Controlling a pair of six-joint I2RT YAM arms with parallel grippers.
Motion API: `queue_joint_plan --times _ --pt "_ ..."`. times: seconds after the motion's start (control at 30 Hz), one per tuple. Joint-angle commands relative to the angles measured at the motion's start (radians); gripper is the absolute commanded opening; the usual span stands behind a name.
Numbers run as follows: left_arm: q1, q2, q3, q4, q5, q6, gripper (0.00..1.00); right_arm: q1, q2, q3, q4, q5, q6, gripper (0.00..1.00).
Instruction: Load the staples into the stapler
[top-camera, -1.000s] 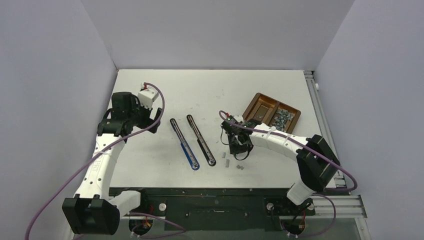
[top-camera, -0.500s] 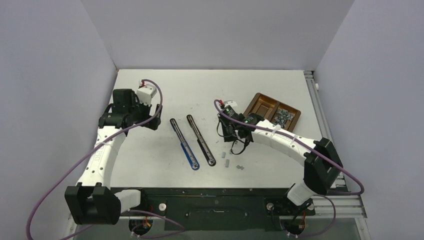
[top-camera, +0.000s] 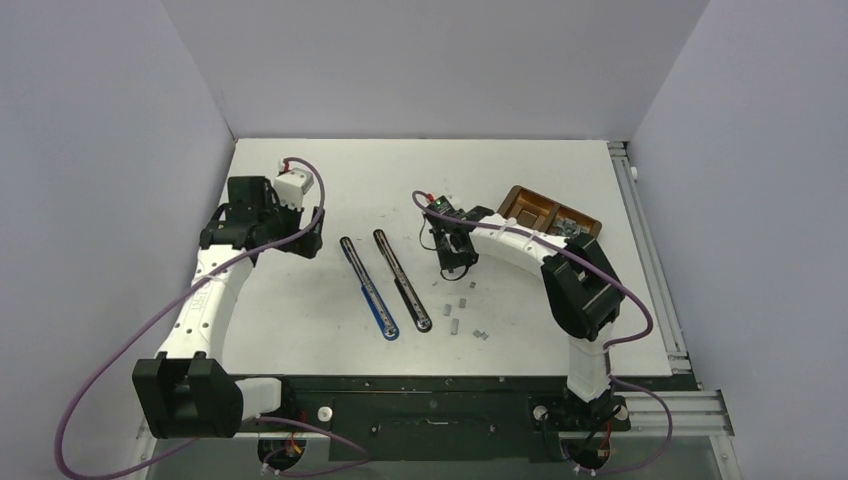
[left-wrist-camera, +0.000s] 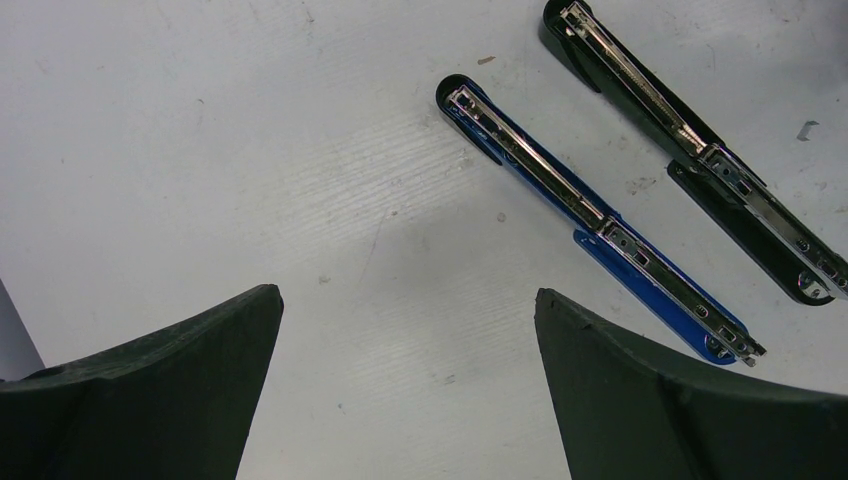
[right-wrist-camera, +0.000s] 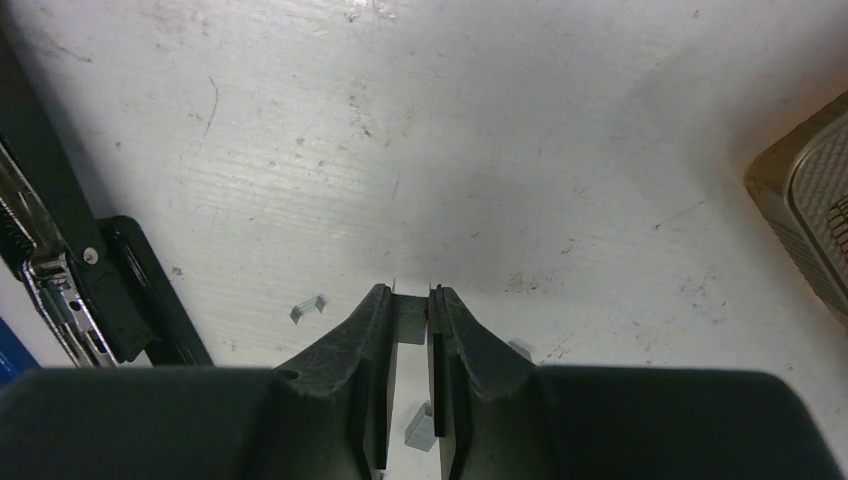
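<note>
Two staplers lie opened flat at the table's middle: a blue stapler (top-camera: 368, 290) (left-wrist-camera: 600, 225) and a black stapler (top-camera: 402, 282) (left-wrist-camera: 690, 140) (right-wrist-camera: 70, 260). My right gripper (top-camera: 457, 262) (right-wrist-camera: 410, 300) hovers just right of the black stapler. It is shut on a short silver strip of staples (right-wrist-camera: 410, 322) held between its fingertips. More loose staples (top-camera: 456, 325) (right-wrist-camera: 308, 308) lie on the table below it. My left gripper (top-camera: 308, 240) (left-wrist-camera: 405, 300) stands wide open with nothing between its fingers, to the left of the staplers' far ends.
A brown two-compartment tray (top-camera: 522, 207) (right-wrist-camera: 800, 190) sits at the back right, partly behind the right arm, with grey staples (top-camera: 572, 223) in its right compartment. Grey walls close in the table on three sides.
My right gripper has moved from the loose staples toward the back and left, carrying the staple strip. The left arm has barely shifted.
</note>
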Motion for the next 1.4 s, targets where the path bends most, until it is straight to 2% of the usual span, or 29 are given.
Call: queue_joint_plan --times 0.0,0.53,0.73,0.83,1.17,1.37 --pt "0.006 0.02 0.064 0.016 0.024 -0.012 0.96 -0.017 0.008 0.04 0.005 -0.033 -0.031 0.09" --pt "0.057 0.021 0.055 0.039 0.042 -0.024 0.96 -0.028 0.102 0.085 -0.047 -0.064 -0.046 0.15" --pt "0.06 0.017 0.056 0.041 0.049 -0.022 0.96 -0.035 0.107 0.102 -0.08 -0.077 -0.039 0.38" --pt "0.064 0.012 0.054 0.047 0.05 -0.017 0.96 -0.042 0.115 0.12 -0.105 -0.091 -0.035 0.45" --pt "0.086 0.005 0.051 0.063 0.054 -0.004 0.96 -0.072 0.22 0.249 -0.235 -0.17 -0.034 0.44" --pt "0.097 0.007 0.054 0.07 0.057 0.008 0.96 -0.101 0.246 0.252 -0.262 -0.196 -0.018 0.43"
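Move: The right hand still pinches a staple block, and the bare table spot it is headed for lies straight below, some 3 cm down. About 3 cm back from this hand are a small staple bit 3 cm to the left and another about 5 cm to the right; the black stapler's middle is roughly 10 cm left and 3 cm back. For the left hand, that spot is about 32 cm to the right, level ahead, and some 16 cm down. Still pinching the staple block, the right hand sinks nearly 3 cm to the table, opens its fingers partway and lets go. It lifts about 1 cm, then eases down again and about 1 cm forward, tilting some 15 degrees so the fingers point more nearly straight down. The left hand, open and empty, drifts about 2 cm left and a little forward. ##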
